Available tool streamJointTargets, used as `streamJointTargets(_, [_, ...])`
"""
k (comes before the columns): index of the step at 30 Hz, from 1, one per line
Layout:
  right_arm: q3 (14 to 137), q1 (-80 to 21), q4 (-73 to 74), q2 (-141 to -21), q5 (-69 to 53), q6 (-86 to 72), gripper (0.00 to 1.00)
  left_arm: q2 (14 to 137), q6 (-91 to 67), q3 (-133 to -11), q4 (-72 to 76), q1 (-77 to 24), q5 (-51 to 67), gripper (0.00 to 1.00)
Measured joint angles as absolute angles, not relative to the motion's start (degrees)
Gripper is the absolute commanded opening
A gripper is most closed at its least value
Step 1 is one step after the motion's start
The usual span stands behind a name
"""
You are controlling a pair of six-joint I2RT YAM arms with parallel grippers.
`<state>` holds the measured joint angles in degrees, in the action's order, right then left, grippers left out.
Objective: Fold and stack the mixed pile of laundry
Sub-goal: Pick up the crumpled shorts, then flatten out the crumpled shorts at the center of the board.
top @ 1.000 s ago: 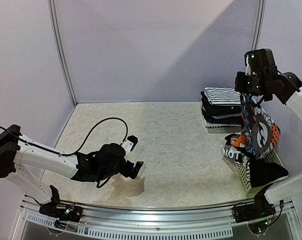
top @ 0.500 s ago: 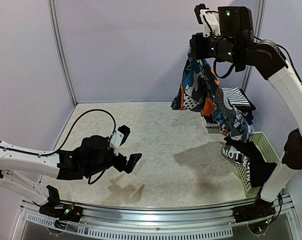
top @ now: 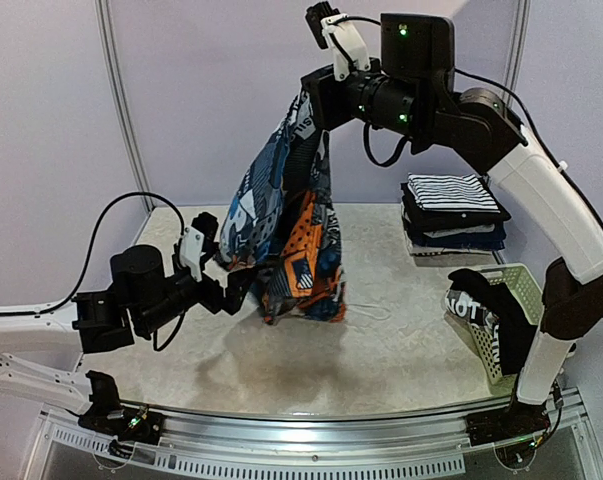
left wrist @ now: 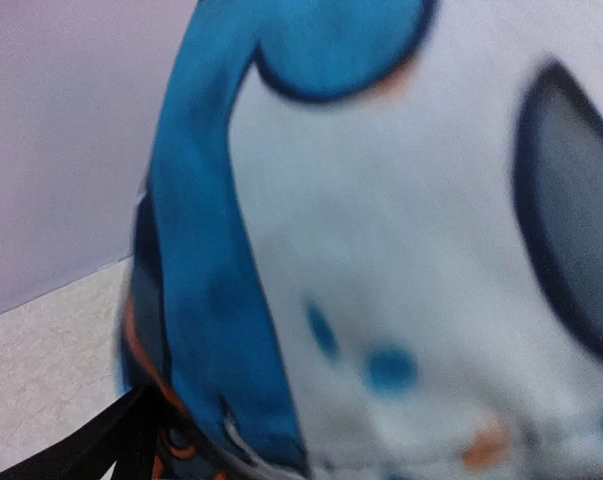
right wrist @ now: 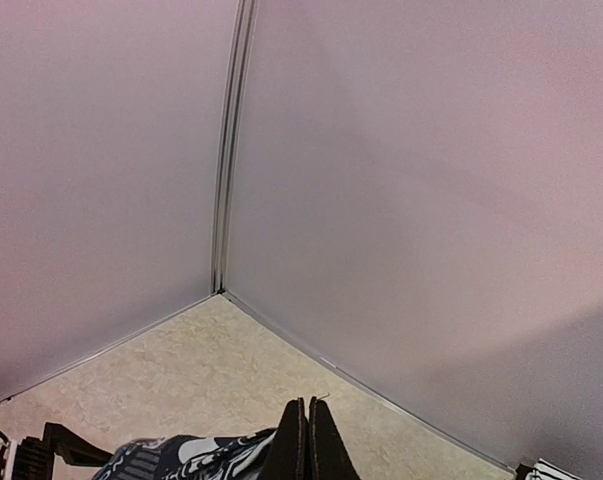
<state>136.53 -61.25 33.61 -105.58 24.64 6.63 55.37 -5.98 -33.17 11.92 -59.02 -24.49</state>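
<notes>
The printed garment (top: pixel 291 220), in orange, blue, white and black, hangs high over the table's middle from my right gripper (top: pixel 309 100), which is shut on its top edge. In the right wrist view the closed fingers (right wrist: pixel 308 445) meet above a strip of the print (right wrist: pixel 181 458). My left gripper (top: pixel 224 262) is open at the garment's lower left edge, its fingers spread on either side of it. Blurred blue and white cloth (left wrist: pixel 401 250) fills the left wrist view, with one black finger (left wrist: pixel 101 455) at the lower left. A folded stack (top: pixel 453 212) topped by the white striped garment lies at the back right.
A light green lattice basket (top: pixel 516 285) stands at the right front with a black printed garment (top: pixel 481 310) draped over its near side. The right arm's lower links rise beside it. Walls close the table at the back and sides.
My right arm swung the printed garment up from above the basket and leftward to the table's middle. My left arm rose and moved slightly left, meeting the garment's lower edge, still open.
</notes>
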Motion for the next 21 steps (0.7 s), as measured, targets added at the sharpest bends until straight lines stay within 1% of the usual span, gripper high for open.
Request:
streamJointTargets(1, [135.1, -61.3, 32.5, -105.3, 24.3, 6.7, 0.0, 55.2, -5.6, -33.3, 12.5, -58.7, -23.9, 0.97])
streamJointTargets(2, [133.3, -61.4, 31.6, -105.0, 24.0, 6.7, 0.0, 55.2, -5.2, -33.4, 13.1, -58.5, -23.4, 0.9])
streamJointTargets(3, [131.1, -61.4, 30.9, -104.7, 23.8, 6.7, 0.0, 55.4, -4.6, -33.6, 13.4, -58.2, -23.3, 0.76])
streamJointTargets(4, [129.3, -61.4, 30.3, -104.4, 23.7, 6.7, 0.0, 55.7, -4.2, -33.9, 13.6, -58.0, -23.4, 0.59])
streamJointTargets(6, [123.8, -61.4, 28.9, -103.4, 23.7, 6.7, 0.0, 56.8, -3.2, -34.7, 14.4, -57.3, -23.7, 0.1])
streamJointTargets(7, [121.9, -61.4, 28.6, -103.1, 23.8, 6.6, 0.0, 57.1, -3.1, -35.0, 14.7, -57.0, -23.9, 0.0])
streamJointTargets(13, [110.1, -61.4, 26.6, -99.8, 26.7, 6.4, 0.0, 56.4, -1.0, -36.4, 13.9, -56.4, -26.4, 0.0])
streamJointTargets(17, [107.0, -61.4, 25.3, -97.7, 28.6, 6.5, 0.0, 53.3, 0.5, -39.6, 8.9, -56.4, -27.7, 0.0])
streamJointTargets(21, [106.1, -61.4, 24.1, -96.0, 29.6, 6.9, 0.0, 50.5, 2.3, -46.2, 2.3, -56.4, -28.4, 0.0])
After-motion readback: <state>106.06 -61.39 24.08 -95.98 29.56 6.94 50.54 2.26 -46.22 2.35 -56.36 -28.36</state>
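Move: Just beyond the open left fingers, about 2 cm ahead, 2 cm to their right and level with them, hangs the shorts' left edge; the shorts' middle is some 10 cm to the right, 3 cm ahead. The right gripper, holding the shorts by their top, is roughly 14 cm right, 6 cm ahead and 28 cm above. From the right hand, that left edge lies about 12 cm left, 4 cm back and 28 cm below. Easing forward about 2 cm, the left fingers shut on the hanging left edge of the shorts, then carry it up, ending some 10 cm higher and 3 cm farther left. Meanwhile the right hand keeps its pinch on the top and sinks about 12 cm, rolling its left side down roughly 10 degrees, then starts to creep back up. ##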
